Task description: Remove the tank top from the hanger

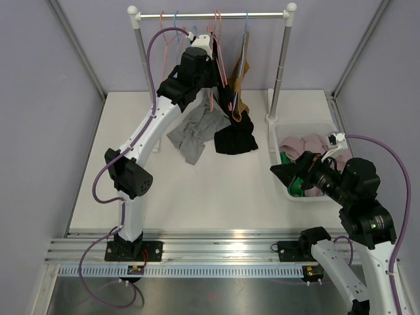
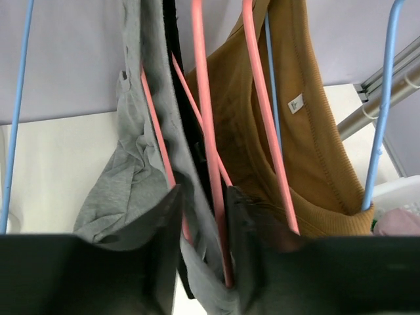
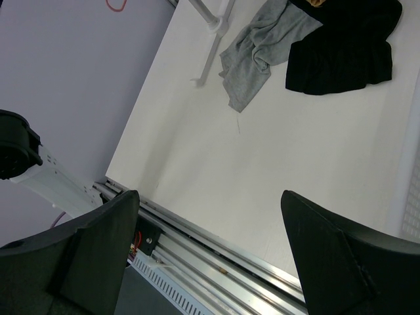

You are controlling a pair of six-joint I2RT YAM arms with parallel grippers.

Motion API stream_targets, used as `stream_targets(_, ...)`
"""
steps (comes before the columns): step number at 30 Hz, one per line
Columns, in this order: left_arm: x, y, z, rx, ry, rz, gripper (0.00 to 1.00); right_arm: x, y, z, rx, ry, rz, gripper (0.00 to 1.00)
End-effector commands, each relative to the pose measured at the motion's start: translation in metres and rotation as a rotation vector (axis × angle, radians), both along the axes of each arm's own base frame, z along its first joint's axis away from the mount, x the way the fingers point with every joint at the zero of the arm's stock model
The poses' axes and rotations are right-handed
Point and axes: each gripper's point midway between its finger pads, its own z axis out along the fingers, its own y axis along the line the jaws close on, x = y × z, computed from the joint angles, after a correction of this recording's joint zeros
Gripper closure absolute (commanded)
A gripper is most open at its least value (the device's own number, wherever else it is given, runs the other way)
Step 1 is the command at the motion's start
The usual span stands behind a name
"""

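Note:
A grey tank top (image 1: 195, 131) hangs from a pink hanger (image 1: 218, 46) on the rack, and its lower part lies bunched on the table. My left gripper (image 1: 211, 58) is raised to the rack. In the left wrist view its jaws (image 2: 205, 256) pinch the grey tank top (image 2: 125, 177) together with the pink hanger (image 2: 203, 131) wire. My right gripper (image 1: 283, 172) hovers high beside the bin, open and holding nothing, and its wrist view shows the same open jaws (image 3: 210, 243) over bare table.
A mustard-brown tank top (image 2: 308, 144) on a blue hanger (image 2: 380, 118) hangs just right of the grip. A black garment (image 1: 235, 139) trails onto the table. The rack bar (image 1: 210, 14) carries several hangers. A white bin (image 1: 272, 141) of clothes sits at right.

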Motion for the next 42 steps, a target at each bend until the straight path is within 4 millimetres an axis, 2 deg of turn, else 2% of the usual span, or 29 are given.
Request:
stream_targets(1,0.005,0.011,0.032,-0.005,-0.083,0.039,0.75,0.000,0.004,0.010,0.001,-0.043,0.030,0.04)
stream_targets(5,0.000,0.016,0.049,-0.009,-0.113,0.046,0.85,0.002,0.004,0.006,-0.003,-0.036,0.032,0.04)
stream_targets(12,-0.011,0.023,0.087,-0.014,-0.191,0.032,0.87,0.003,0.008,0.004,0.003,-0.028,0.053,0.04)
stream_targets(13,-0.011,0.025,0.089,-0.016,-0.195,0.035,1.00,0.003,0.007,0.004,0.003,-0.031,0.051,0.04)
stream_targets(20,-0.007,0.030,0.082,-0.011,-0.171,0.024,1.00,0.002,0.007,0.004,-0.004,-0.031,0.051,0.04)
stream_targets(22,-0.011,0.031,0.087,-0.019,-0.180,0.024,1.00,0.002,0.006,0.004,-0.008,-0.034,0.051,0.04)
stream_targets(31,-0.053,0.048,0.150,-0.138,-0.276,0.009,1.00,0.003,0.008,0.005,-0.001,-0.034,0.059,0.04)
stream_targets(33,-0.061,0.048,0.151,-0.156,-0.266,-0.005,1.00,0.002,0.008,0.008,0.004,-0.041,0.061,0.04)
stream_targets(34,-0.071,0.052,0.159,-0.170,-0.275,-0.010,1.00,0.001,0.008,0.009,0.004,-0.044,0.061,0.04)
stream_targets(36,-0.083,0.052,0.161,-0.194,-0.265,-0.034,1.00,-0.001,0.008,0.015,0.007,-0.062,0.060,0.04)
stream_targets(42,-0.141,0.060,0.153,-0.234,-0.185,-0.136,1.00,-0.005,0.008,0.027,0.010,-0.084,0.069,0.03)
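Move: Between the left hand's part-open fingers is the near bar of the coral hanger, about 1 cm ahead and level with them. The gray tank top's middle is roughly 4 cm ahead, 3 left and 12 below; the black one is some 6 ahead, 6 right and 12 below, the brown one about 7 ahead, 9 right and 3 below. From the idle right hand the bar is around 34 cm ahead, 20 left and 3 up. Closing from about a third open to nearly shut, the left fingers pinch the coral hanger's near bar while the hand eases some 2–3 cm up and slightly left. Keeping that grip, the hand then speeds up and back, away from the black and brown tank tops, ending about 12 cm higher, 11 cm back and 6 cm left, with the fingertips tilting up nearly 10 degrees. ##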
